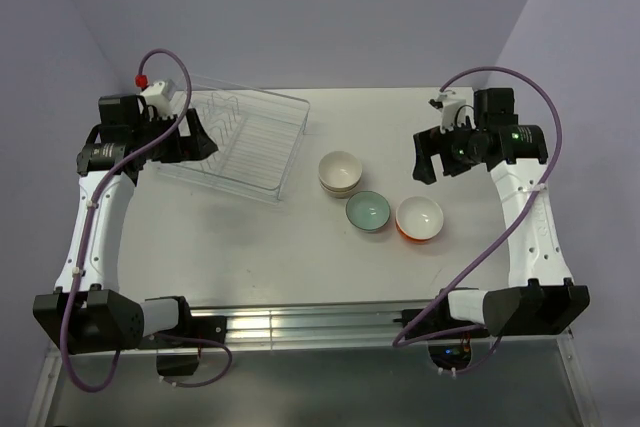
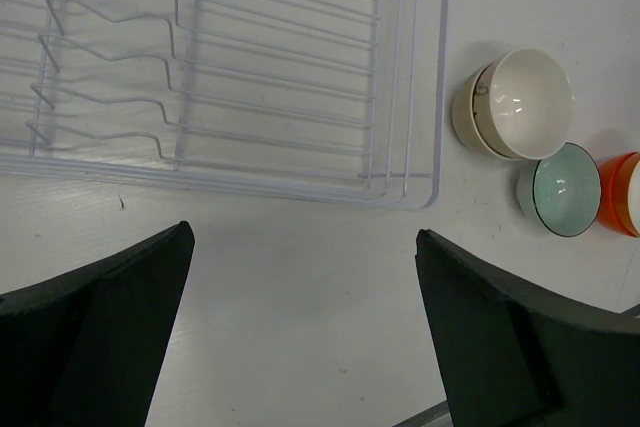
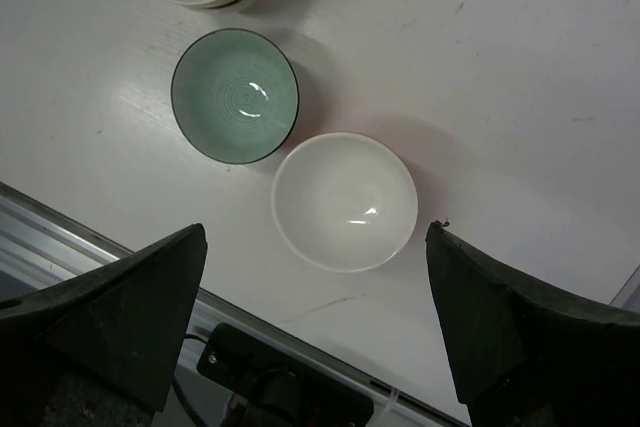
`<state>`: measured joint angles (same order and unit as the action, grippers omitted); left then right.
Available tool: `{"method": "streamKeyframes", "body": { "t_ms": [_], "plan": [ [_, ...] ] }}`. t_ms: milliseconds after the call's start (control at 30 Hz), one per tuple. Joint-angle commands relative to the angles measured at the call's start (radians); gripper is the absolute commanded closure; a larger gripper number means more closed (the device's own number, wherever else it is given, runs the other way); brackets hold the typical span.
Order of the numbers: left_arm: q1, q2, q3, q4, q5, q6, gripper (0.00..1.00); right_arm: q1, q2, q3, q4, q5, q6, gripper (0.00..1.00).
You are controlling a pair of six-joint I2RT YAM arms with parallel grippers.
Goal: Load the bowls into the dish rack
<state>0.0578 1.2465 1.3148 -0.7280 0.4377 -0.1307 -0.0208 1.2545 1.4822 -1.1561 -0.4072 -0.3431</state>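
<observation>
The clear dish rack (image 1: 262, 143) with its white wire insert stands at the back left and holds no bowls; it also shows in the left wrist view (image 2: 250, 67). Two cream bowls (image 1: 340, 171) sit nested at mid-table, with the teal bowl (image 1: 368, 212) and the orange bowl (image 1: 419, 219) just in front of them. My left gripper (image 1: 197, 134) is open and empty at the rack's left end (image 2: 303, 234). My right gripper (image 1: 426, 156) is open and empty, above and right of the bowls. In the right wrist view (image 3: 316, 229) the orange bowl's white inside (image 3: 345, 201) lies between its fingers, and the teal bowl (image 3: 235, 95) lies to the left.
The metal rail (image 1: 300, 325) runs along the table's near edge. Purple cables (image 1: 520, 237) loop beside each arm. Blue walls close in the back and sides. The cream bowls (image 2: 515, 104), teal bowl (image 2: 560, 190) and orange bowl (image 2: 622, 194) lie right of the rack in the left wrist view.
</observation>
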Motion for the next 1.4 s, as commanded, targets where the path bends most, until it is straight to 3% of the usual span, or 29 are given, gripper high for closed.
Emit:
{"method": "streamKeyframes", "body": {
  "t_ms": [0,167,300,467,767,1200,1367],
  "plan": [
    [0.002,-0.013,0.021,-0.004,0.032,0.039,0.00,-0.014,0.020,-0.016,-0.039,0.027,-0.049,0.03],
    [0.002,-0.007,0.009,-0.034,0.102,0.086,0.00,-0.041,0.046,-0.049,-0.066,0.067,-0.112,0.07],
    [0.002,0.039,0.012,-0.080,0.081,0.100,0.01,-0.059,0.094,-0.092,-0.086,0.082,-0.172,0.19],
    [0.002,0.045,0.003,-0.102,0.168,0.178,0.01,-0.077,0.143,-0.128,-0.067,0.084,-0.209,0.29],
    [0.002,0.054,0.004,-0.111,0.170,0.184,0.00,-0.077,0.235,-0.191,0.001,0.079,-0.221,0.40],
    [0.002,0.064,-0.014,-0.128,0.280,0.233,0.00,-0.079,0.315,-0.253,0.114,0.139,-0.264,0.42],
    [0.002,0.074,-0.009,-0.137,0.295,0.240,0.01,-0.079,0.339,-0.255,0.139,0.139,-0.267,0.47]
  ]
}}
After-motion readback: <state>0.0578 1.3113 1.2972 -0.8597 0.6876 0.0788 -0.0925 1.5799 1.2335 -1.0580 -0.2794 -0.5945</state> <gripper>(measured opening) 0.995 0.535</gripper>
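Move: The white bowl, stacked on orange ones, lies almost under the right gripper: about 3 cm back, 1 cm to its right and some 20 cm below. The green bowl stands about 11 cm left of the white one and 1 cm farther out; the cream bowls are some 18 cm left of the white one and 10 cm farther out. From the left gripper, the white bowl is roughly 47 cm right, 8 cm back and 21 cm below. Lower the right gripper about 16 cm towards the white bowl, easing some 5 cm to the right as it sinks, so its fingers come astride the bowl's right, outer rim; tip them about 25 degrees steeper and close them to roughly half open. Meanwhile let the empty, open left gripper drift some 3 cm each back, right and down by the rack, turning clockwise. ##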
